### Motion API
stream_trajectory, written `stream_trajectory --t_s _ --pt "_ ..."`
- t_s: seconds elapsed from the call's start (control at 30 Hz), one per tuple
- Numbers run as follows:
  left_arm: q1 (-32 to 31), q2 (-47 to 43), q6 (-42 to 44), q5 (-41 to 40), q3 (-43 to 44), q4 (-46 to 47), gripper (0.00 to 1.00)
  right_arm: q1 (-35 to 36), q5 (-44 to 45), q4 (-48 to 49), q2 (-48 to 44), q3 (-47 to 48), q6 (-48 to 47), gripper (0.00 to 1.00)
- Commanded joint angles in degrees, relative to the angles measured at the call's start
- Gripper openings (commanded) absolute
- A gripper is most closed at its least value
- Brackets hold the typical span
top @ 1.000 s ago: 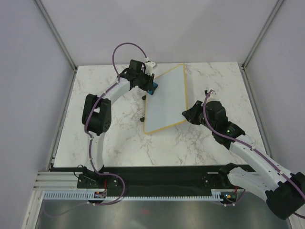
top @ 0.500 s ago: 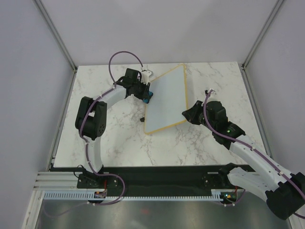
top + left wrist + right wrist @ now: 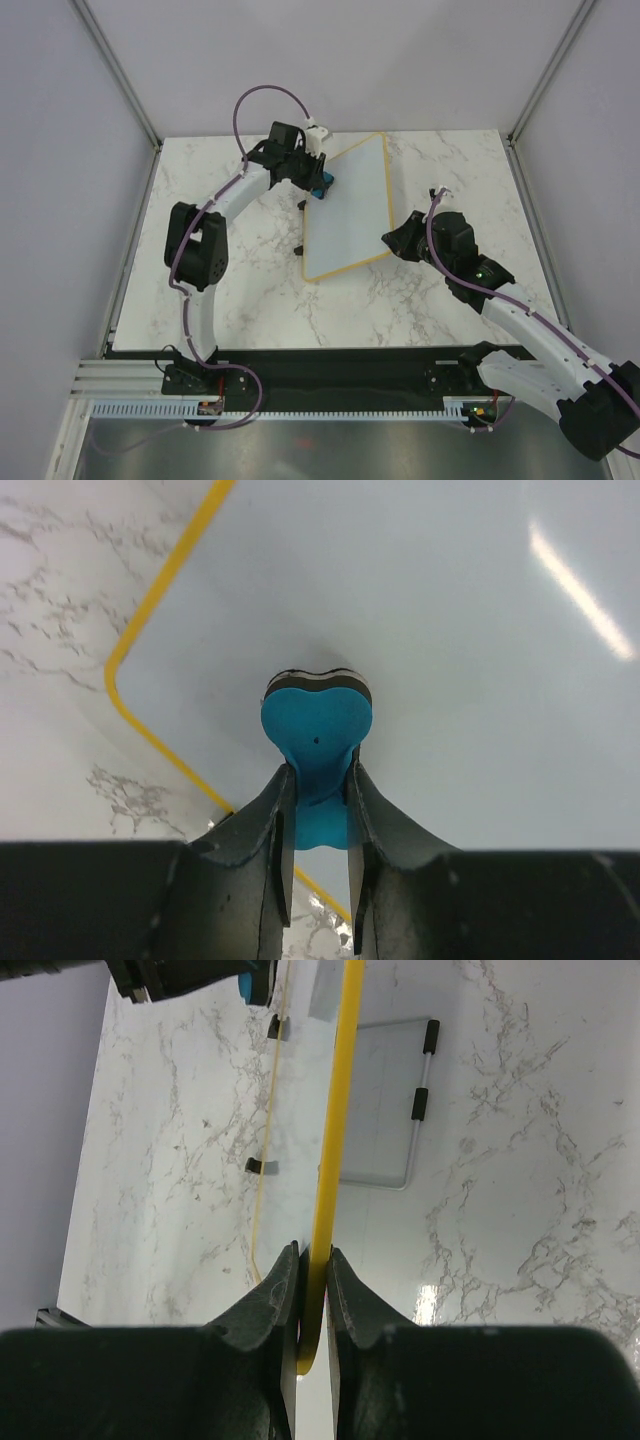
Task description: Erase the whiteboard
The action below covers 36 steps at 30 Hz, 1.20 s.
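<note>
The whiteboard (image 3: 350, 205), white with a thin yellow frame, lies slanted at the table's middle; no writing shows on it. My left gripper (image 3: 318, 184) is shut on a blue eraser (image 3: 322, 186) near the board's far left edge. In the left wrist view the eraser (image 3: 317, 720) presses its dark pad against the board's surface (image 3: 460, 630), held between the left gripper (image 3: 317, 785) fingers. My right gripper (image 3: 392, 243) is shut on the board's near right edge. In the right wrist view the right gripper (image 3: 312, 1265) pinches the yellow frame (image 3: 335, 1110) seen edge-on.
Two small black clips (image 3: 302, 206) (image 3: 299, 250) stick out from the board's left long edge. A thin wire bracket with black sleeves (image 3: 424, 1070) shows right of the frame in the right wrist view. Marble table (image 3: 200, 290) runs between grey side walls.
The left gripper with the eraser slid toward the near left along the board's edge half a second ago, then moved back to the far end. The right gripper and the board stayed put.
</note>
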Motion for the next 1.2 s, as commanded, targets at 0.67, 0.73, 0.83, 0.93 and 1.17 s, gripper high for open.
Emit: stream_trajectory --t_s 0.67,0.73,0.83,0.93,1.17 --pt "-3.18 -13.06 3.54 12.09 -20.16 -1.96 0.02 0.68 -1.33 1.82 -0.62 0.47 -3.34 0.0" --pt "-3.27 -14.82 3.55 12.09 -25.17 -1.96 0.02 0.59 -1.33 1.99 -0.54 0.47 -3.42 0.0" --pt "-3.27 -18.42 3.55 12.09 -30.19 -1.96 0.02 0.76 -1.06 1.82 -0.27 0.47 -3.51 0.0" --pt "-3.27 -21.93 3.55 12.09 -33.27 -1.96 0.02 0.76 -0.97 1.91 -0.1 0.47 -3.51 0.0" --pt "-2.4 -34.41 8.99 11.47 -42.23 -5.03 0.02 0.59 0.26 1.91 0.08 0.29 -3.42 0.0"
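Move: The whiteboard's near left corner, where the eraser in the left fingers is taken, lies about 25 cm back from the left hand, some 2 cm to its left and 8 cm lower. Along the board's low left side, the near black foot is roughly 18 cm back and 5 cm left, the far foot 6 cm back and 4 cm left, both about 9 cm down. From the right hand, that corner lies some 10 cm back, 18 cm left and 14 cm below. The eraser, still pinched in the left hand, first goes up the board's slope nearly 4 cm with a little right and forward, then sweeps back about 20 cm past its start, sinking and edging left towards the near left corner. The fingers tip about 15 degrees more steeply down and swing some 10 degrees clockwise. The right hand stays put, keeping its hold on the board's raised right edge. ##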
